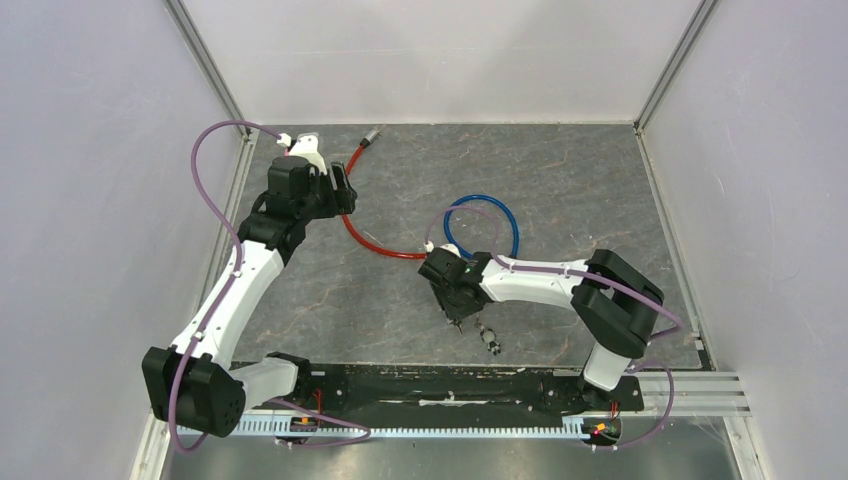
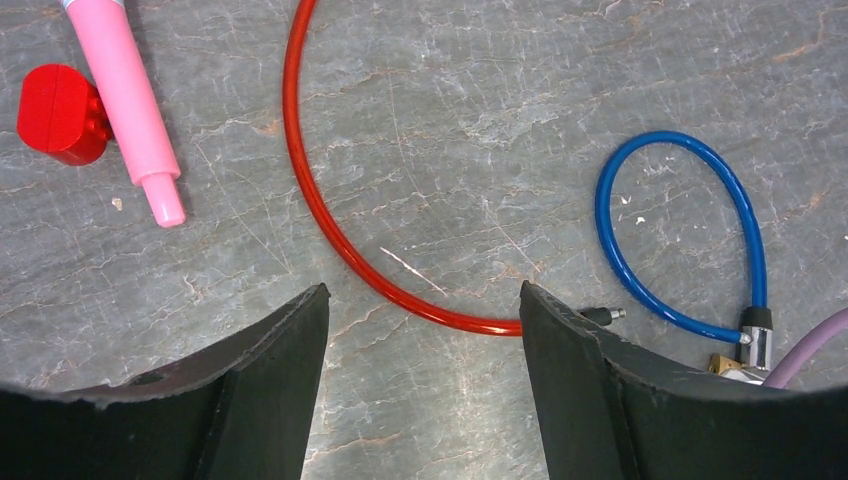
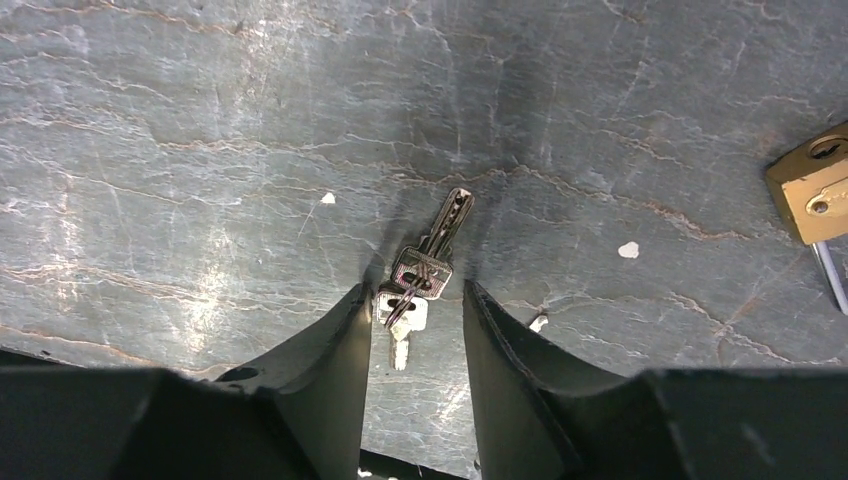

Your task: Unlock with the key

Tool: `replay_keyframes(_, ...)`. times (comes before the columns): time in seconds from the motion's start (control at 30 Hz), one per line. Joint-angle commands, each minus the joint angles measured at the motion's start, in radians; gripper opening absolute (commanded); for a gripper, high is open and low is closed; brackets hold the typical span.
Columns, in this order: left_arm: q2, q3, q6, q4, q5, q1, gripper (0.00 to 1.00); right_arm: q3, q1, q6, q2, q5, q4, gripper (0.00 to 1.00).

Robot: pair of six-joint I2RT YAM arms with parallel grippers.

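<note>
A small bunch of silver keys [image 3: 432, 262] on a ring lies flat on the grey table. In the right wrist view it shows between the fingertips of my right gripper [image 3: 415, 290], whose jaws stand a little apart around it; the left finger is close against the key heads. From above, the keys [image 1: 489, 340] lie just beside that gripper [image 1: 458, 318]. A brass padlock [image 3: 808, 192] sits off to the right, apart from a blue cable loop [image 1: 516, 233]. My left gripper [image 2: 423, 300] hangs open over the red cable [image 2: 335, 235], holding nothing.
A pink marker [image 2: 128, 95] and a red block [image 2: 58, 112] lie at the far left of the table. The red cable [image 1: 352, 165] runs from the back towards the blue loop [image 2: 740, 205]. White walls close in the table on three sides.
</note>
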Motion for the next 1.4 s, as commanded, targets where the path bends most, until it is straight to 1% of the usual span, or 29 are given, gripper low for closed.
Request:
replay_keyframes(0.0, 0.003, 0.018, -0.046, 0.001, -0.012, 0.0, 0.75, 0.009, 0.003, 0.001, 0.033, 0.05, -0.008, 0.38)
replay_keyframes(0.13, 0.005, 0.017, -0.045, 0.001, -0.008, 0.0, 0.75, 0.01, 0.004, -0.006, 0.041, 0.04, -0.002, 0.34)
replay_keyframes(0.3, 0.005, 0.016, -0.051, -0.001, -0.004, -0.001, 0.75, 0.009, 0.003, -0.032, 0.026, 0.047, 0.007, 0.16)
replay_keyframes(0.4, 0.001, 0.01, -0.067, -0.009, 0.012, -0.001, 0.75, 0.007, 0.003, -0.072, -0.009, 0.056, 0.022, 0.1)
replay_keyframes(0.5, -0.012, -0.02, -0.108, -0.02, 0.074, -0.001, 0.75, 0.001, 0.002, -0.115, -0.047, 0.06, 0.047, 0.05)
replay_keyframes(0.57, -0.024, -0.055, -0.154, -0.02, 0.148, -0.001, 0.75, -0.013, 0.003, -0.148, -0.074, 0.059, 0.072, 0.0)
replay_keyframes(0.67, -0.047, -0.138, -0.254, 0.021, 0.287, -0.002, 0.75, -0.045, 0.003, -0.204, -0.117, 0.052, 0.12, 0.0)
replay_keyframes(0.77, -0.063, -0.24, -0.385, 0.102, 0.413, -0.008, 0.75, -0.072, 0.003, -0.256, -0.162, 0.049, 0.158, 0.0)
replay_keyframes(0.83, -0.066, -0.301, -0.463, 0.161, 0.482, -0.014, 0.75, -0.085, 0.003, -0.287, -0.193, 0.05, 0.176, 0.0)
replay_keyframes(0.93, -0.066, -0.376, -0.573, 0.248, 0.549, -0.022, 0.74, -0.112, 0.003, -0.332, -0.248, 0.036, 0.221, 0.0)
replay_keyframes(1.1, -0.072, -0.439, -0.708, 0.363, 0.586, -0.053, 0.75, -0.167, 0.003, -0.391, -0.348, -0.025, 0.326, 0.0)
replay_keyframes(1.23, -0.061, -0.444, -0.756, 0.443, 0.593, -0.106, 0.75, -0.191, 0.003, -0.418, -0.41, -0.08, 0.406, 0.0)
replay_keyframes(1.37, -0.027, -0.443, -0.794, 0.503, 0.607, -0.162, 0.74, -0.184, 0.002, -0.441, -0.442, -0.116, 0.437, 0.0)
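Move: The keys lie on the table between my right fingertips, about 1 cm below the hand point and straight under it. From the right hand, the end of the red cable lies some 11 cm ahead and 3 cm to the left, the brass padlock about 5 cm ahead and 9 cm to the right, and the fobbed key 4 cm back and 6 cm to the right. From my left hand the keys are some 18 cm back, 20 cm to the right and 22 cm below. My right fingers close from part open and pinch the keys, then lift them about 10 cm off the table, drifting slightly left and forward while the wrist swings the fingertips up, forward and left. My left hand, open and empty, then goes right, back and down towards the held keys, about 18 cm in all, rising again a little at the end, and rolls left side down by some 40 degrees as it tips down. ##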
